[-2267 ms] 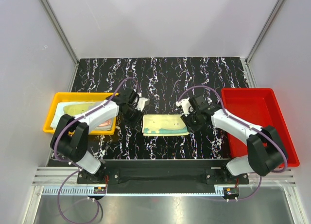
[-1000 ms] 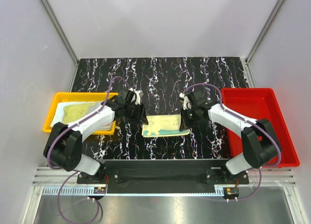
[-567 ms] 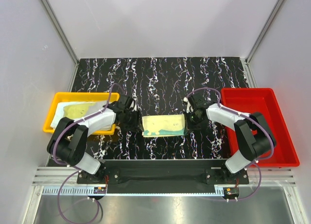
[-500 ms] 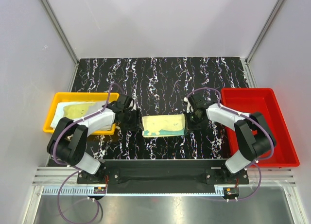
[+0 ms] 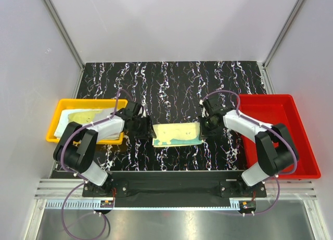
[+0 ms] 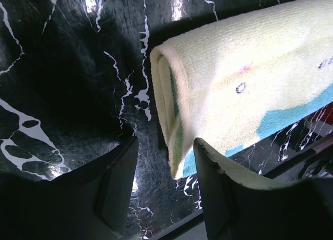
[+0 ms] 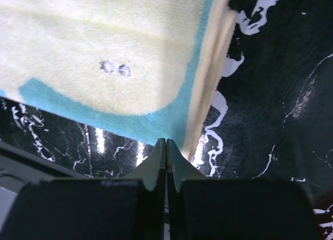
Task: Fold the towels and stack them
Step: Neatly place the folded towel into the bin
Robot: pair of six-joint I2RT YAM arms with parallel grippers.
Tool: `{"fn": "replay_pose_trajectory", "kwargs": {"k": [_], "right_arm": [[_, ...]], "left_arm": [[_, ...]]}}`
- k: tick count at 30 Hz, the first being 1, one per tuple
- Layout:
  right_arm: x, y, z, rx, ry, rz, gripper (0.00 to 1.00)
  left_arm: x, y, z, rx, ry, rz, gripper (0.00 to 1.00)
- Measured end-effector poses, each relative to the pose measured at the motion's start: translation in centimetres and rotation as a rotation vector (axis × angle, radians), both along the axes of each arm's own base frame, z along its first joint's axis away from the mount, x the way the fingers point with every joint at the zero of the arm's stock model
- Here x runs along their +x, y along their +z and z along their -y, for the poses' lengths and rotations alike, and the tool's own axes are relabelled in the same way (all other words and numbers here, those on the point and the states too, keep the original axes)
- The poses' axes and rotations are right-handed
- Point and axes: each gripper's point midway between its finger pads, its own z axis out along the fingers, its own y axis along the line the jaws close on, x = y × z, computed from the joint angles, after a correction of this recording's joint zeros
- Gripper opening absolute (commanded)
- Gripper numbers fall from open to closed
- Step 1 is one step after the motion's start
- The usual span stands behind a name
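Observation:
A folded pale yellow towel (image 5: 177, 132) with a teal band lies flat at the middle of the black marbled table. My left gripper (image 5: 147, 129) sits low at its left end. In the left wrist view the left gripper (image 6: 165, 146) is open, and the towel's (image 6: 244, 78) folded edge reaches down between the fingers without being pinched. My right gripper (image 5: 204, 128) rests at the towel's right end. In the right wrist view the right gripper (image 7: 166, 142) is shut, its tips at the teal border of the towel (image 7: 104, 37), with nothing seen between them.
A yellow tray (image 5: 83, 101) at the left holds more towels (image 5: 83, 119), a pale yellow-green one on top. A red tray (image 5: 276, 125) stands at the right with nothing in it. Grey walls close in the table's back and sides.
Both grippers have come down to the table at the folded towel's two ends. The left jaws have spread a little wider. The right gripper has closed.

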Motion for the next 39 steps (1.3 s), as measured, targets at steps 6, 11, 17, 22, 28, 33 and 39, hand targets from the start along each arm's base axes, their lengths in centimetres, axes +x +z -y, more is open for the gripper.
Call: {"fn": "replay_pose_trajectory", "kwargs": {"k": [6, 11, 17, 22, 28, 33, 39], "right_arm": [[-0.6, -2.6, 1.2, -0.055, -0.045, -0.06, 0.0], [-0.4, -2.2, 1.1, -0.046, -0.052, -0.047, 0.0], [0.2, 0.0, 0.8, -0.01, -0.053, 0.025, 0.0], [0.4, 0.8, 0.7, 0.005, -0.05, 0.052, 0.0], [0.5, 0.9, 0.6, 0.011, -0.031, 0.06, 0.0], [0.6, 1.1, 0.5, 0.018, -0.013, 0.072, 0.0], [0.8, 1.9, 0.0, 0.046, 0.009, 0.097, 0.0]], "left_arm": [[0.3, 0.0, 0.4, -0.032, 0.016, 0.01, 0.54], [0.6, 0.0, 0.7, -0.047, 0.032, 0.019, 0.54], [0.7, -0.1, 1.1, -0.043, 0.037, 0.026, 0.52], [0.9, -0.2, 1.3, -0.036, 0.057, 0.029, 0.45], [1.3, -0.6, 2.2, -0.033, 0.058, 0.022, 0.31], [1.3, -0.8, 2.8, -0.016, 0.044, 0.013, 0.0], [1.2, -0.6, 2.3, 0.049, 0.019, 0.003, 0.0]]}}
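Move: The left end of the folded towel is about 2 cm to the right of my open left hand and 1 cm ahead, barely below it. The towel's middle is some 12 cm right and 1 cm ahead. The yellow bin is about 25 cm to the left and 6 cm ahead. From my shut right hand, over the near right corner, the towel's middle is about 9 cm left, 2 cm ahead and 3 cm down; the red bin is roughly 30 cm right, level with it. My left hand creeps low over the table to the right and a little forward, about 3 cm, its fingers astride the folded towel's left end; then they close and pinch that end a bit nearer than its middle. Meanwhile my right hand, fingers kept shut, dips some 2.5 cm over the near right corner and rises again, about 4.5 cm, tilting back a few degrees. ##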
